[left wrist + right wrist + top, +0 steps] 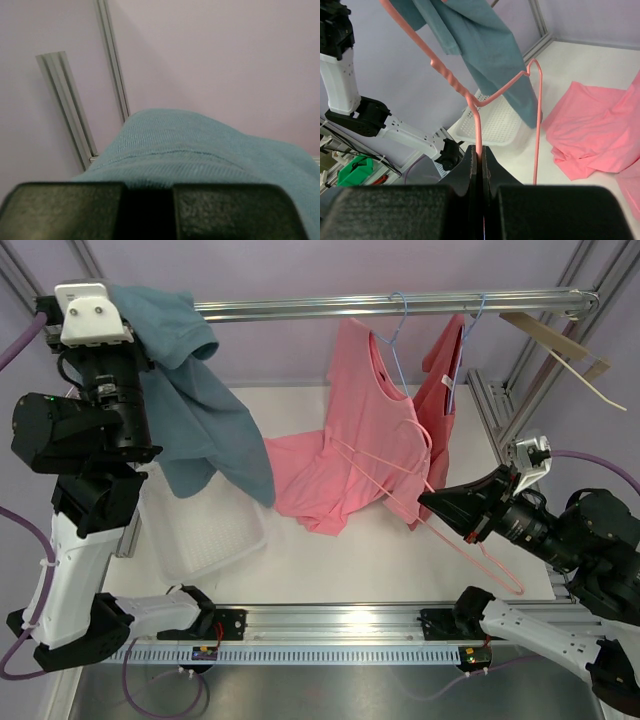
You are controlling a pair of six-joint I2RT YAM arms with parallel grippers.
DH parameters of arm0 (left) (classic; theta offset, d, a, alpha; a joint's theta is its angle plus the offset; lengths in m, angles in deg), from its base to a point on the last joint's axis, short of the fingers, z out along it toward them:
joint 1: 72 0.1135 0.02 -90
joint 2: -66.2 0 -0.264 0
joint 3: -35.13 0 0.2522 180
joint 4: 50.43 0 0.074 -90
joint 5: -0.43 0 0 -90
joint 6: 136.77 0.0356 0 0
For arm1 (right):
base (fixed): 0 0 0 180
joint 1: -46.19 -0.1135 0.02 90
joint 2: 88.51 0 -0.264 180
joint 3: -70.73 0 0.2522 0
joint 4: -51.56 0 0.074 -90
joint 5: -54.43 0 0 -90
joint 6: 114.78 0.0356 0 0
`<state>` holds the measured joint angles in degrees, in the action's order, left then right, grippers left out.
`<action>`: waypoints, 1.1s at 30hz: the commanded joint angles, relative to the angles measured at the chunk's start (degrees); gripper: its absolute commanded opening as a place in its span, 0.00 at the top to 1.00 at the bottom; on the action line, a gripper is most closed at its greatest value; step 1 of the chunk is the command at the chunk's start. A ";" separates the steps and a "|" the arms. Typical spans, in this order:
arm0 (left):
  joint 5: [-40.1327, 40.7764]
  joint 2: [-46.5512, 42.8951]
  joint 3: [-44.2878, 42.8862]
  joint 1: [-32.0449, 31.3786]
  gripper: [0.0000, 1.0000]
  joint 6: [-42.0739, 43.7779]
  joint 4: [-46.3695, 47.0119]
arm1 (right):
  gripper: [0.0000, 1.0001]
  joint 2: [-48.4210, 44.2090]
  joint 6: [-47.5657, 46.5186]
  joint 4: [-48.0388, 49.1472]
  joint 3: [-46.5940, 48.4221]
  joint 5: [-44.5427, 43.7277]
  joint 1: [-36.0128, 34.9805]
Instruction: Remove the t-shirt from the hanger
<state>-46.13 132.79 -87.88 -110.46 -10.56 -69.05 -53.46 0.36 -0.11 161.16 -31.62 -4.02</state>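
A teal t-shirt (215,430) hangs off the hanger from my raised left gripper (138,320) at the top left. It drapes down over the white basket. In the left wrist view the teal fabric (200,150) bunches right over my fingers (65,210), which hide the grip itself. My right gripper (428,504) is shut on the bare pink wire hanger (478,552) at centre right, above the table. In the right wrist view the hanger's wire (452,82) runs up out of my closed gripper (480,150), with the teal shirt (480,45) hanging behind it.
A white perforated basket (210,535) sits front left. Two pink shirts (360,430) hang on blue hangers (398,340) from the metal rail (300,307). A wooden hanger (560,340) hangs at the rail's right end. Frame posts stand at the right.
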 commanded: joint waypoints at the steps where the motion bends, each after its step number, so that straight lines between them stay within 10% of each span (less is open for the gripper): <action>1: 0.68 -2.42 -3.69 -0.04 1.00 6.15 11.19 | 1.00 1.69 -2.12 -1.11 4.45 1.15 0.12; 14: 2.87 -7.96 6.50 -3.64 1.00 12.93 13.22 | 1.00 6.61 -1.59 2.05 4.72 3.79 0.12; 33: 7.72 -28.80 45.36 -0.30 1.00 -27.15 -3.49 | 1.00 5.03 -1.06 4.51 -2.92 7.04 0.12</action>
<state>-38.13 104.81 -41.80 -111.03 -29.40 -74.32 -47.78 -0.56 1.61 158.80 -26.84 -4.02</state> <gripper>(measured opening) 0.032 0.049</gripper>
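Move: The left hand holds the blue t-shirt high; the white basket it is taken to lies almost straight below, about 60 cm down and 3 cm to the left. The loose pink cloth on the table is some 22 cm to this hand's right and 7 cm farther out, the wooden hanger about 11 cm left, 8 cm ahead and 20 cm lower. From the right hand, which holds the pink hanger, the basket is roughly 43 cm left, 15 cm ahead and 40 cm below. Left hand, still gripping the blue t-shirt, backs 6 cm, then sinks 25 towards the basket; right drifts left. ##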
